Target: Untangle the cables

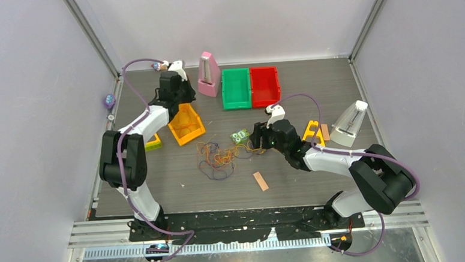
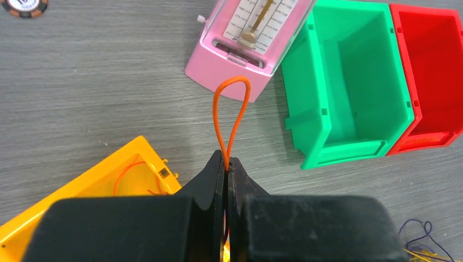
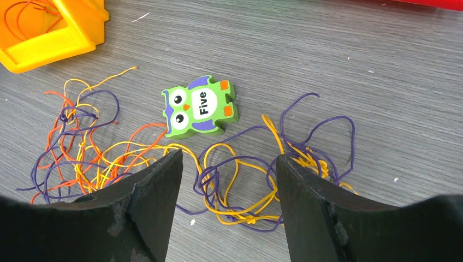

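A loose tangle of thin orange, yellow and purple cables point(image 1: 219, 155) lies mid-table. My right gripper point(image 3: 229, 155) hovers open just above its right part, the tangled cables point(image 3: 240, 180) showing between its fingertips, nothing gripped. My left gripper point(image 2: 225, 161) is shut on an orange cable point(image 2: 232, 109), whose loop sticks out past the tips. It hangs over the orange bin point(image 2: 93, 185), where more orange cable point(image 2: 131, 174) lies. In the top view the left gripper point(image 1: 180, 102) sits at the bin's far edge, and the right gripper point(image 1: 256, 139) at the tangle's right end.
A green owl block point(image 3: 199, 106) lies beside the tangle. A pink metronome point(image 1: 208, 75), a green bin point(image 1: 235, 87) and a red bin point(image 1: 265, 85) stand at the back. A white metronome point(image 1: 350, 123), an orange piece point(image 1: 312, 131) and a wooden block point(image 1: 260, 180) lie right and front.
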`<state>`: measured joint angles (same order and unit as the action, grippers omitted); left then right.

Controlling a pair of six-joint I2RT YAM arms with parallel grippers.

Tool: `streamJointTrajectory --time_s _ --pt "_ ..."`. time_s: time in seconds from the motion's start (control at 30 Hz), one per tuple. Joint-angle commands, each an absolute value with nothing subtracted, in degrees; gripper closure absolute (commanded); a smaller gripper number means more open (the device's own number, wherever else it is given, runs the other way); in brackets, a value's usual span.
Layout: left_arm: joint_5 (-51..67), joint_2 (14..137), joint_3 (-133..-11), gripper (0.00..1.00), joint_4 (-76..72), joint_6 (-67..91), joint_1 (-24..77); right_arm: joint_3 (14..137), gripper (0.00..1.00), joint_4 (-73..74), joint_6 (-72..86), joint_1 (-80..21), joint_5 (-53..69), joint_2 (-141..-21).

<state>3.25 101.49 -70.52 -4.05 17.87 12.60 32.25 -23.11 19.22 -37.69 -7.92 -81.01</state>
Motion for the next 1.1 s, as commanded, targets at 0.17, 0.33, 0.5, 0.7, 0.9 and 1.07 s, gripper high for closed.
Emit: streamJointTrajectory --time_s 0.17,0.33,0.5,0.7,0.9,1.07 --pt "-1.7 98.2 -63.5 1.00 -9.3 24.9 8.0 32.3 0.32 -25.8 18.9 -37.3 -9.0 -78.9" --pt "-6.9 98.1 -60.9 1.00 -8.1 28.8 7.3 32.3 0.32 -25.9 19.1 -37.4 -8.8 -79.1" --pt "-7.0 101.1 -64.8 1.00 -0.3 30.9 7.0 32.3 0.32 -25.9 19.1 -37.4 -8.9 -79.0" --pt "-6.1 100.6 -67.8 0.66 7.5 31.4 7.1 32.3 0.32 -25.7 19.0 -37.2 -9.0 -79.0" --pt "-5.7 94.9 -65.7 0.25 7.9 28.4 7.6 32.4 0.31 -25.6 19.1 -37.3 -8.8 -79.0" --pt "-7.0 91.0 -66.1 0.24 12.4 27.1 7.9 32.4 0.31 -25.5 19.0 -37.3 -9.0 -78.8"
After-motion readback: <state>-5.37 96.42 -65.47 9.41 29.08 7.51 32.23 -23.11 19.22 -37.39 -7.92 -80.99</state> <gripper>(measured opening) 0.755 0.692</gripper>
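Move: The yellow tray, with slack of the held orange cable already in it, has its middle about 8 cm to the left gripper's left, 6 cm back and 12 cm below. The pink metronome stands about 11 cm ahead and 6 cm right, the green tray roughly 9 cm ahead and 17 cm right; the remaining cable tangle lies some 22 cm back and 8 cm right. From the right gripper the yellow tray is about 13 cm ahead and 29 cm left. Swing the left gripper left and down about 7 cm each way, easing slightly back, to bring the pinched orange cable over the yellow tray; turn counter-clockwise nearly 20 degrees and tip the fingers further down on the way. Then open wide to let go of the cable, and draw back a little with the fingers open, rising about 3 cm. ##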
